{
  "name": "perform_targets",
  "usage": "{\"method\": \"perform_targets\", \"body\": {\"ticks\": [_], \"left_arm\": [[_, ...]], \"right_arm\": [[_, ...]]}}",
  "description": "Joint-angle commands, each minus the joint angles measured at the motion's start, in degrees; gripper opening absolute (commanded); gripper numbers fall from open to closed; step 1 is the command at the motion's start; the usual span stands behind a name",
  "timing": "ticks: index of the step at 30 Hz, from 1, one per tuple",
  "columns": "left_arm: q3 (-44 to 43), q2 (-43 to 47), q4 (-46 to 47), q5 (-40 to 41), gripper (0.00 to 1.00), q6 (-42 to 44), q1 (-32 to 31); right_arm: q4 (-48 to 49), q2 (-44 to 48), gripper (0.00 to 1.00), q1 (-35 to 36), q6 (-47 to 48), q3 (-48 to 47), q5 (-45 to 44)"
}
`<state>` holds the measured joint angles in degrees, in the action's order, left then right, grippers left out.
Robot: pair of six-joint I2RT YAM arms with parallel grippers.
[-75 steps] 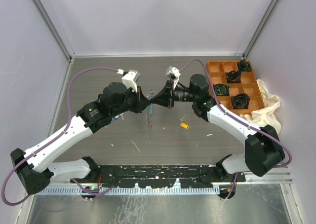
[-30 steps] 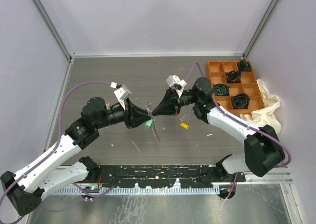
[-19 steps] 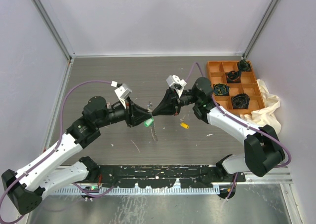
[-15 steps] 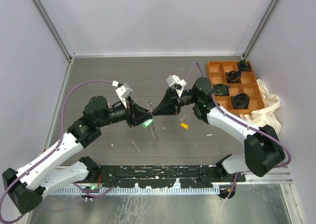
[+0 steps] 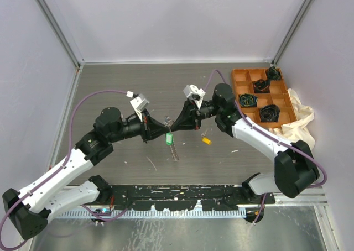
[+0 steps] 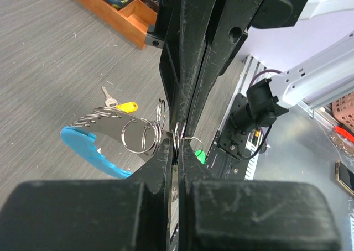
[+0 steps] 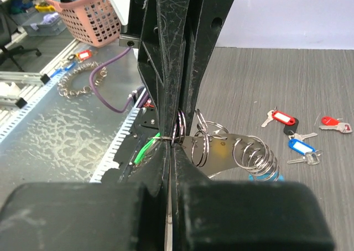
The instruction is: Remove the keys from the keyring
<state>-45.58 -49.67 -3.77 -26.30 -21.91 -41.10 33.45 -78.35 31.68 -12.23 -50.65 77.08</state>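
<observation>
The keyring hangs in the air between my two grippers: a curved silver plate (image 6: pixel 113 125) strung with several split rings and a light-blue plastic piece (image 6: pixel 86 150). My left gripper (image 6: pixel 177 149) is shut on one split ring at the plate's end. Facing it tip to tip, my right gripper (image 7: pixel 172 145) is shut on the same cluster of rings (image 7: pixel 180 124). A green-headed key (image 5: pixel 168 141) dangles just below the two tips. In the top view the left gripper (image 5: pixel 167 130) and right gripper (image 5: pixel 175 127) meet at mid-table.
A yellow-headed key (image 5: pixel 206 141) lies on the table right of the grippers. Two red-headed keys (image 7: pixel 281 118) and a blue-headed key (image 7: pixel 298 146) lie loose beyond the left arm. An orange compartment tray (image 5: pixel 239 73) with black items and a crumpled cloth (image 5: pixel 301 115) sit at the right.
My left gripper has closed onto a split ring of the keyring. Both gripper tips have shifted slightly down in the top view, still meeting, and the green key still hangs just below them.
</observation>
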Motion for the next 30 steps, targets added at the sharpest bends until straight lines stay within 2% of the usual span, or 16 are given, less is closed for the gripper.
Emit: {"method": "perform_targets", "body": {"ticks": [1, 4, 12, 19, 30], "left_arm": [[-4.5, 0.4, -2.7, 0.3, 0.0, 2.4, 0.3], [-6.9, -1.0, -7.5, 0.0, 0.0, 4.1, 0.4], [-15.1, -5.6, -19.8, -1.9, 0.0, 9.4, 0.4], [-19.5, -7.9, -27.1, -3.1, 0.0, 12.8, 0.3], [-20.7, -8.6, -27.5, -4.6, 0.0, 13.3, 0.4]], "right_arm": [[-17.9, 1.8, 0.05, 0.4, 16.6, -7.6, 0.1], [-35.7, 1.8, 0.12, 0.8, 29.8, -12.6, -1.7], [-46.7, 2.0, 0.14, 1.0, 37.6, -16.3, -4.6], [-49.2, 2.1, 0.18, 1.1, 39.2, -17.6, -5.4], [-47.0, 1.7, 0.25, 2.4, 36.2, -16.9, -4.6]]}}
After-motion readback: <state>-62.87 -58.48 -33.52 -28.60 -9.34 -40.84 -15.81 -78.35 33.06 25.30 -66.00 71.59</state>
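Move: Both hands meet fingertip to fingertip, with the keyring's small wire rings pinched at both tips, so those rings are at about 0 cm from each. From the left hand, the green tag hangs about 2 cm back, 1 cm to the right and 3 cm below, and the yellow-tagged key lies on the table some 14 cm right, 3 cm back and 20 cm down. From the right hand, the blue-tagged key lies about 14 cm left, level in depth and 20 cm down. Down, left and back by about 2 cm in all, after a slight initial rise, the left hand draws away from the right fingertips, tipping its own fingers some 20 degrees further down and keeping its pinch on the small rings. The right hand barely shifts, turns about 10 degrees and opens its fingers by a small part of their range, letting go of the rings. ##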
